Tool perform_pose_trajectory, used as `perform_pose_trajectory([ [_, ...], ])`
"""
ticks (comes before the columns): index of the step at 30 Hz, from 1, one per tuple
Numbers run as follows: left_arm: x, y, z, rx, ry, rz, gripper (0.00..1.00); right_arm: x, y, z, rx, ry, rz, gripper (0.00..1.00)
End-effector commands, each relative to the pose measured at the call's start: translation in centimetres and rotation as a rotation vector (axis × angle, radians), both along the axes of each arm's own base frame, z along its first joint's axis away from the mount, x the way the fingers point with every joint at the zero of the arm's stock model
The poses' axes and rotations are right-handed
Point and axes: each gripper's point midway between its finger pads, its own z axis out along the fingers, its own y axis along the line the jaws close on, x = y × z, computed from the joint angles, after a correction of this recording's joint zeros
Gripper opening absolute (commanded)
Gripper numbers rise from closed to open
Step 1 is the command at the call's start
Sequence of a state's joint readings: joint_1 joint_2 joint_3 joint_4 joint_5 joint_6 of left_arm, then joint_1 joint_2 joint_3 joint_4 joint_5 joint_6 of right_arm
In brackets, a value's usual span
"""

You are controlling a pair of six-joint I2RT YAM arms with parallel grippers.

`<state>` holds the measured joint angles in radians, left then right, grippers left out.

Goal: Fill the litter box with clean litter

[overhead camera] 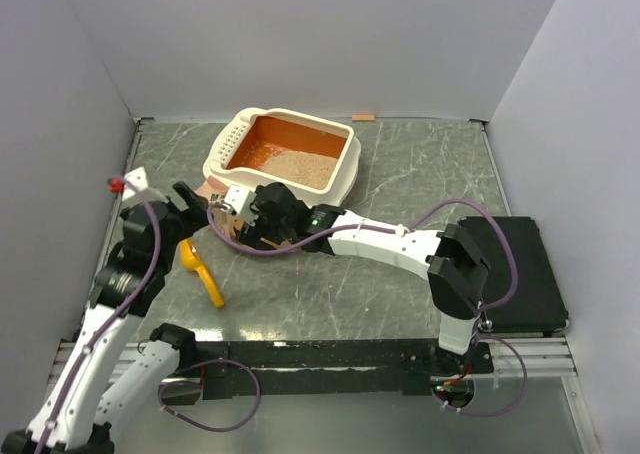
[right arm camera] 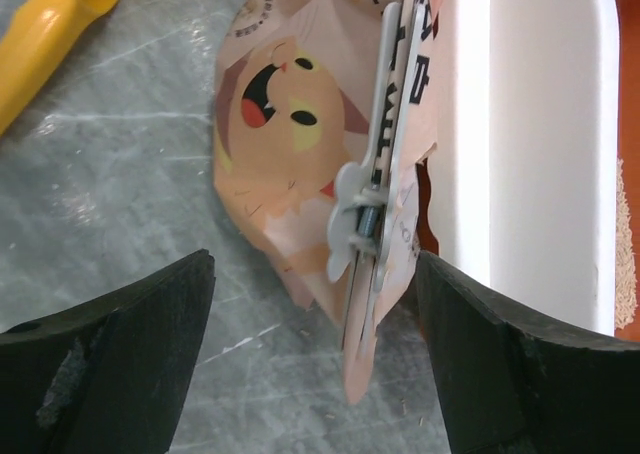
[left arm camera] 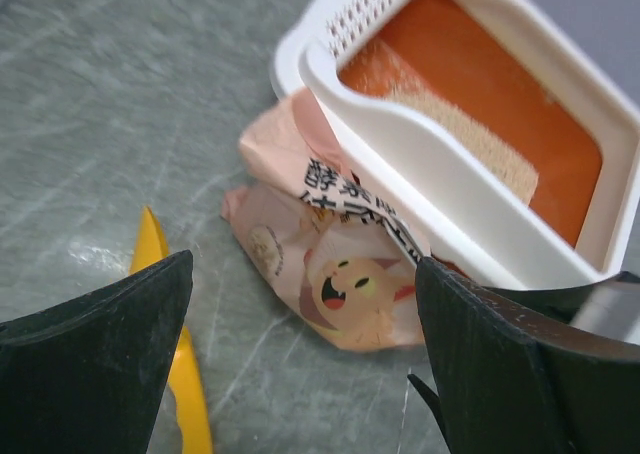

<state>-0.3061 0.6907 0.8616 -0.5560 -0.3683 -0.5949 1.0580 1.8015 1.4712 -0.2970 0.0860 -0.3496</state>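
The litter box (overhead camera: pixel 290 115) stands at the back middle, cream-white outside and orange inside, with pale beige clean litter (overhead camera: pixel 305 167) heaped at its near end. A crinkled cat-print paper bag (right arm camera: pixel 280 144) lies against the box's white wall (right arm camera: pixel 520 124), its top held by a grey clip (right arm camera: pixel 375 184). My right gripper (right arm camera: pixel 315 374) is open, and the clipped edge of the bag stands between its fingers without touching them. My left gripper (left arm camera: pixel 300 364) is open just short of the bag (left arm camera: pixel 330 264), with the bag in view between its fingers. Box rim (left arm camera: pixel 400 144) and litter (left arm camera: pixel 470 139) show beyond.
A yellow scoop (overhead camera: pixel 203 272) lies on the table left of the bag, close to my left gripper (overhead camera: pixel 187 202). The right arm reaches across the table's middle to its gripper (overhead camera: pixel 240 214). A flat black box (overhead camera: pixel 520 274) sits at the right edge. Walls enclose three sides.
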Motion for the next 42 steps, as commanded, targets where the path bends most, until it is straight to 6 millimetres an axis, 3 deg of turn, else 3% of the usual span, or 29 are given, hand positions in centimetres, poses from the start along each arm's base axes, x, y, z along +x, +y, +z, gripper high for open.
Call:
perform_pose_trajectory([
  [1, -1.2, 2.6, 3.0, -0.013, -0.153, 0.119, 0.97, 2.0, 1.7, 3.0, 0.068, -0.119, -0.041, 0.82],
  [12, -1.3, 1.9, 2.8, -0.036, -0.147, 0.081, 0.97, 3.0, 1.9, 3.4, 0.076, -0.167, -0.084, 0.55],
  [15, -1.2, 1.9, 2.8, -0.031, -0.146, 0.083, 0.97, 3.1, 1.7, 3.1, 0.067, -0.175, -0.093, 0.31],
  [16, -1.3, 1.9, 2.8, -0.032, -0.147, 0.083, 0.97, 3.2, 1.7, 3.2, 0.065, -0.184, -0.100, 0.05],
  [17, -1.3, 1.9, 2.8, -0.033, -0.147, 0.080, 0.97, 3.7, 1.1, 3.4, 0.055, -0.211, -0.139, 0.00],
  [20, -1.3, 1.8, 2.7, -0.031, -0.145, 0.078, 0.97, 3.9, 0.0, 4.5, 0.069, -0.255, -0.182, 0.00],
  [24, -1.1, 1.6, 2.6, -0.031, -0.139, 0.066, 0.97, 2.5, -2.0, 7.7, 0.163, -0.257, -0.203, 0.00],
  [26, -1.1, 1.6, 2.5, -0.028, -0.135, 0.065, 0.97, 2.0, -3.2, 7.8, 0.164, -0.243, -0.219, 0.00],
  [27, -1.0, 1.5, 2.4, -0.028, -0.130, 0.061, 0.97, 1.8, -4.2, 9.1, 0.186, -0.255, -0.247, 0.00],
  [29, -1.0, 1.4, 2.4, -0.027, -0.130, 0.057, 0.97, 1.6, -6.1, 8.7, 0.172, -0.243, -0.302, 0.00],
  [30, -1.0, 1.5, 2.3, -0.026, -0.128, 0.060, 0.97, 1.8, -7.8, 9.8, 0.189, -0.261, -0.371, 0.00],
  [32, -1.0, 1.4, 2.3, -0.026, -0.129, 0.052, 0.97, 1.5, -10.3, 8.8, 0.143, -0.250, -0.434, 0.00],
  [34, -0.9, 1.2, 2.4, -0.028, -0.131, 0.046, 0.97, 1.5, -13.3, 9.6, 0.180, -0.234, -0.530, 0.00],
  [35, -0.9, 1.2, 2.2, -0.027, -0.127, 0.045, 0.97, 1.2, -15.0, 8.1, 0.146, -0.208, -0.558, 0.00],
  [36, -0.9, 1.2, 2.2, -0.027, -0.125, 0.046, 0.97, 1.4, -17.0, 8.9, 0.205, -0.182, -0.629, 0.00],
  [39, -0.8, 1.2, 2.1, -0.026, -0.119, 0.044, 0.97, 0.9, -21.4, 7.0, 0.256, -0.059, -0.757, 0.00],
  [40, -0.8, 1.1, 2.2, -0.028, -0.120, 0.039, 0.97, 2.0, -24.0, 6.4, 0.271, -0.034, -0.835, 0.00],
  [41, -0.8, 1.0, 2.2, -0.031, -0.121, 0.034, 0.97, 1.7, -25.0, 4.5, 0.266, 0.019, -0.847, 0.00],
  [42, -0.7, 1.0, 2.1, -0.030, -0.119, 0.035, 0.97, 1.7, -26.3, 4.3, 0.299, 0.047, -0.888, 0.00],
])
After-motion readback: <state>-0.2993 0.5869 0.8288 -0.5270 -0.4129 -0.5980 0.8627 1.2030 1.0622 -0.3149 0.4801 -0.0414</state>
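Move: The clip on the litter bag's folded edge has its middle just in front of the right hand's open fingers, about 4 cm ahead, 3 cm to the left and 1 cm lower. The bag's middle lies some 4 cm ahead, 6 cm left and 5 cm down; the litter box 20 cm ahead and 8 cm right, 4 cm lower; the yellow scoop 7 cm back, 11 cm left and 10 cm down. From the left hand, the clip is roughly 4 cm ahead, 13 cm right and 9 cm below. The right hand eases about 3 cm forward onto the near end of the clip and shuts its fingers to pinch it, then draws back slightly, lifts, and sweeps some 20 cm to the right away from the litter bag, turning about 40 degrees clockwise with the clip still pinched. The left hand, open and empty, backs off and up a few centimetres beside the bag, then sinks a little and waits. ##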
